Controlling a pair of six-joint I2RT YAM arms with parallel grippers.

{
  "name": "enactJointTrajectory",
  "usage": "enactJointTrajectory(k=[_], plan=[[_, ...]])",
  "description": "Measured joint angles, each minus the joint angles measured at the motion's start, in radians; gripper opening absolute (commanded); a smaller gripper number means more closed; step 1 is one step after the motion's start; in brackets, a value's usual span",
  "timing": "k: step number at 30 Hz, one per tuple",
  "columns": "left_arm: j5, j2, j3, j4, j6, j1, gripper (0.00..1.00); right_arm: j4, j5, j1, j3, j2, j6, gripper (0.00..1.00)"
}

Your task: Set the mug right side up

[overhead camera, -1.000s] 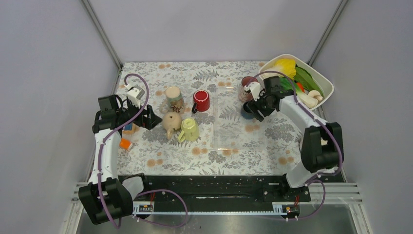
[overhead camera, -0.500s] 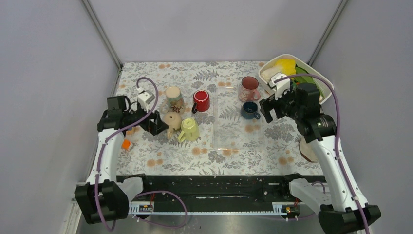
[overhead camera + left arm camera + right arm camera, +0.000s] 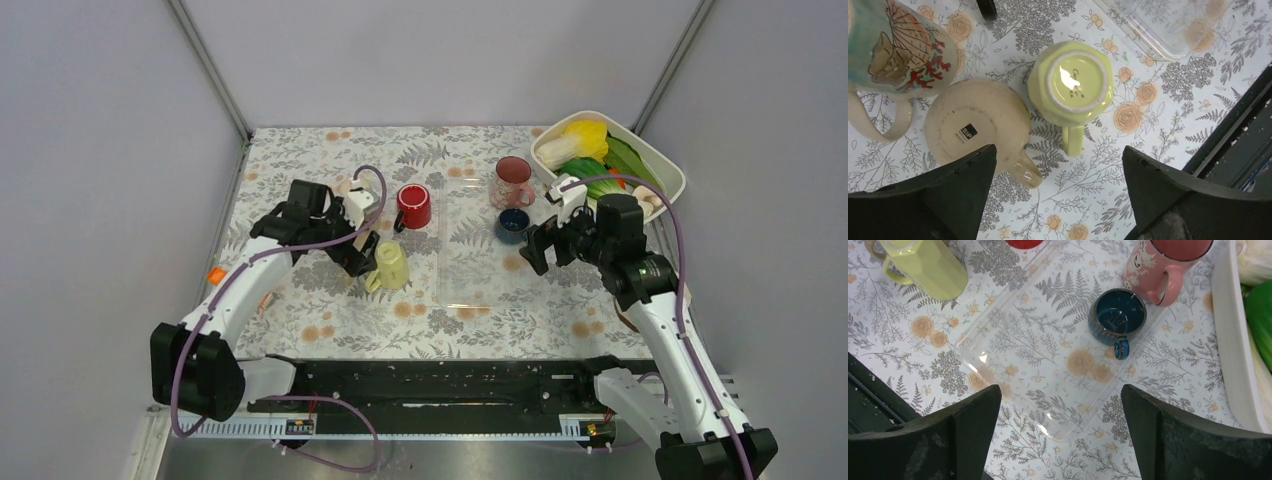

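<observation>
A yellow-green mug stands upside down, base up, with its handle toward my left gripper; it also shows in the top view. A beige mug stands upside down right beside it, on its left. My left gripper hovers open and empty above and just near of both mugs, touching neither. In the top view the left gripper covers the beige mug. My right gripper is open and empty over the clear tray.
A coral-patterned mug stands behind the beige one. A red mug, a pink mug and a small upright blue cup are further back. A white bin of vegetables is at the back right. An orange block lies at the left.
My left arm has swung right from the table's left side to above the upside-down mugs. My right arm has drawn back from the pink and blue cups toward the clear tray.
</observation>
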Motion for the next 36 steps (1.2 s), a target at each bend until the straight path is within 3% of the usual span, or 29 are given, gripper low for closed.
enactJointTrajectory(k=[13,21,29,36], plan=[[-0.128,0.133,0.063,0.014,-0.054,-0.116,0.93,0.068,-0.010,0.000,-0.075,0.003,-0.001,0.99],[-0.149,0.142,0.006,0.043,-0.070,-0.123,0.63,0.084,-0.017,0.000,-0.083,0.003,-0.001,0.99],[-0.153,0.208,-0.009,0.062,-0.076,-0.136,0.52,0.086,-0.018,0.000,-0.098,0.003,-0.002,0.99],[-0.162,0.241,-0.011,0.096,-0.091,-0.142,0.31,0.087,-0.019,0.000,-0.099,0.003,-0.002,0.99]])
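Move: The yellow mug stands upside down some 6 cm to the right of my left hand, about 3 cm farther out and 8 cm below; its handle juts back and left towards me. The tan mug lies about 5 cm ahead and 3 cm left, the shell mug some 16 cm ahead and 2 cm left, the red mug about 17 cm ahead and 11 cm right. From my right hand the yellow mug is roughly 29 cm left, 3 cm ahead and 17 cm down. I sink my left hand about 7 cm onto the yellow mug's handle, easing some 2 cm right at first, while the wrist tips the fingers roughly 13 degrees steeper. Halfway down I start closing the wide-open fingers, to about a third, one on each side of the handle. My right hand, empty and open, settles nearly 3 cm lower. ##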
